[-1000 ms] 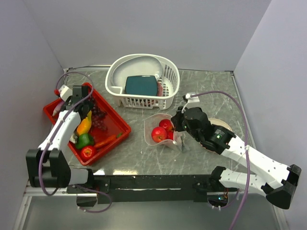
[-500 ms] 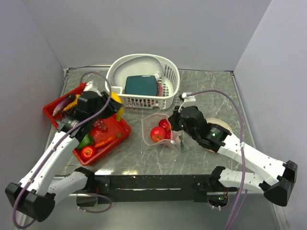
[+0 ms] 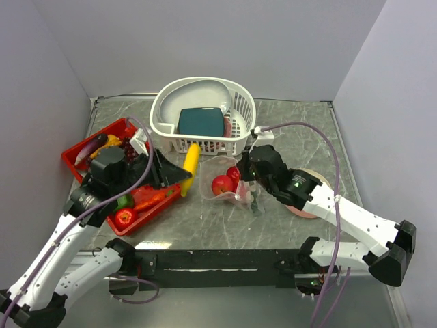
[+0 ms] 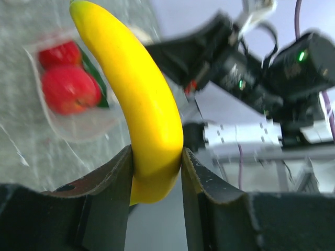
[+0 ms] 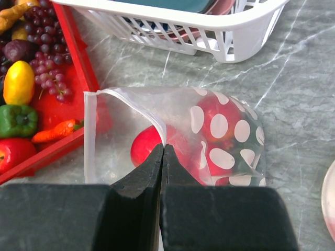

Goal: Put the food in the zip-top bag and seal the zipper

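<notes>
My left gripper (image 3: 179, 175) (image 4: 156, 162) is shut on a yellow banana (image 3: 190, 167) (image 4: 137, 89), carried above the table between the red tray and the zip-top bag. The clear spotted zip-top bag (image 3: 231, 183) (image 5: 220, 130) lies in the middle with its mouth facing left and three red, round pieces of food inside. My right gripper (image 3: 250, 179) (image 5: 163, 149) is shut on the upper edge of the bag's mouth, by the zipper (image 5: 91, 136), holding it lifted open. More food lies in the red tray: grapes (image 5: 44, 73), a green pepper (image 5: 15, 120), a tomato (image 3: 124, 217).
The red tray (image 3: 164, 198) sits at the left. A white slotted basket (image 3: 205, 109) with a teal block (image 3: 201, 121) stands at the back, close behind the bag. A pale round plate (image 3: 311, 208) lies partly under my right arm.
My left arm has lifted the banana out of the red tray and swung it right toward the bag's mouth. The right gripper has shifted slightly left, still gripping the bag's edge.
</notes>
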Controlling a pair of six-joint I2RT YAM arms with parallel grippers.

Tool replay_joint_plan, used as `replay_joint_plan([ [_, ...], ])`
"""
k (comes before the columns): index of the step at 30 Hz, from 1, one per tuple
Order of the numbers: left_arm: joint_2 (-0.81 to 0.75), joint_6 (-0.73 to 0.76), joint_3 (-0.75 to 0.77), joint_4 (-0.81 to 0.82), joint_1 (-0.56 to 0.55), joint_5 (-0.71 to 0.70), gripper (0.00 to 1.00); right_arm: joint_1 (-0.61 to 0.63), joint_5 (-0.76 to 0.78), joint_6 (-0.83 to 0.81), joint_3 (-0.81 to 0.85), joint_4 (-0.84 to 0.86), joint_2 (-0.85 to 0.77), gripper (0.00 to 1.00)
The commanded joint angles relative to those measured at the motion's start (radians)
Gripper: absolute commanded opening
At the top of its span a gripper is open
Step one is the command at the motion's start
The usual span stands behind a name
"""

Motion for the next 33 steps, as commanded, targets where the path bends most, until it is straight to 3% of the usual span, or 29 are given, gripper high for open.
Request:
replay_joint_plan([
  [1, 0.019, -0.016, -0.038, 0.007, -0.009, 0.208, 0.38, -0.004, 0.041, 0.019, 0.064, 0.007, 0.010, 0.00],
  [9, 0.099, 0.063, -0.015, -0.123, -0.025, 0.274, 0.38, -0.005, 0.045, 0.017, 0.080, -0.015, 0.018, 0.00],
  [18, 0.279, -0.018, 0.043, -0.036, -0.053, 0.303, 0.32, 0.001, 0.033, 0.027, 0.060, -0.021, -0.002, 0.00],
  [24, 0.416, -0.013, 0.169, -0.088, -0.064, 0.243, 0.34, 0.021, 0.021, 0.037, 0.041, -0.022, -0.030, 0.00],
  [33, 0.641, 0.149, 0.387, -0.304, -0.122, 0.116, 0.32, 0.029, 0.016, 0.033, 0.034, -0.030, -0.042, 0.00],
])
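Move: The banana is already gripped near one end in my left hand. From that hand the zip-top bag's open mouth lies about 12 cm to the right, 6 cm ahead and some 13 cm lower. The red fruits in the bag are roughly 12 cm right, 7 cm ahead and 22 cm down. The white basket stands about 27 cm ahead and 6 cm right. My right hand pinches the bag's rim, with the mouth's middle about 6 cm to its left, 2 cm back and 4 cm below. I carry the banana about 8 cm right and 6 cm down towards the bag's mouth, first dipping some 3 cm back, then swinging forward about 6 cm to feed its free end in past the rim. On the way my left fingers tip further down by some 20 degrees and turn a little clockwise, keeping their grip. My right hand stays put, still pinching the rim, and eases back barely a centimetre at the end. ##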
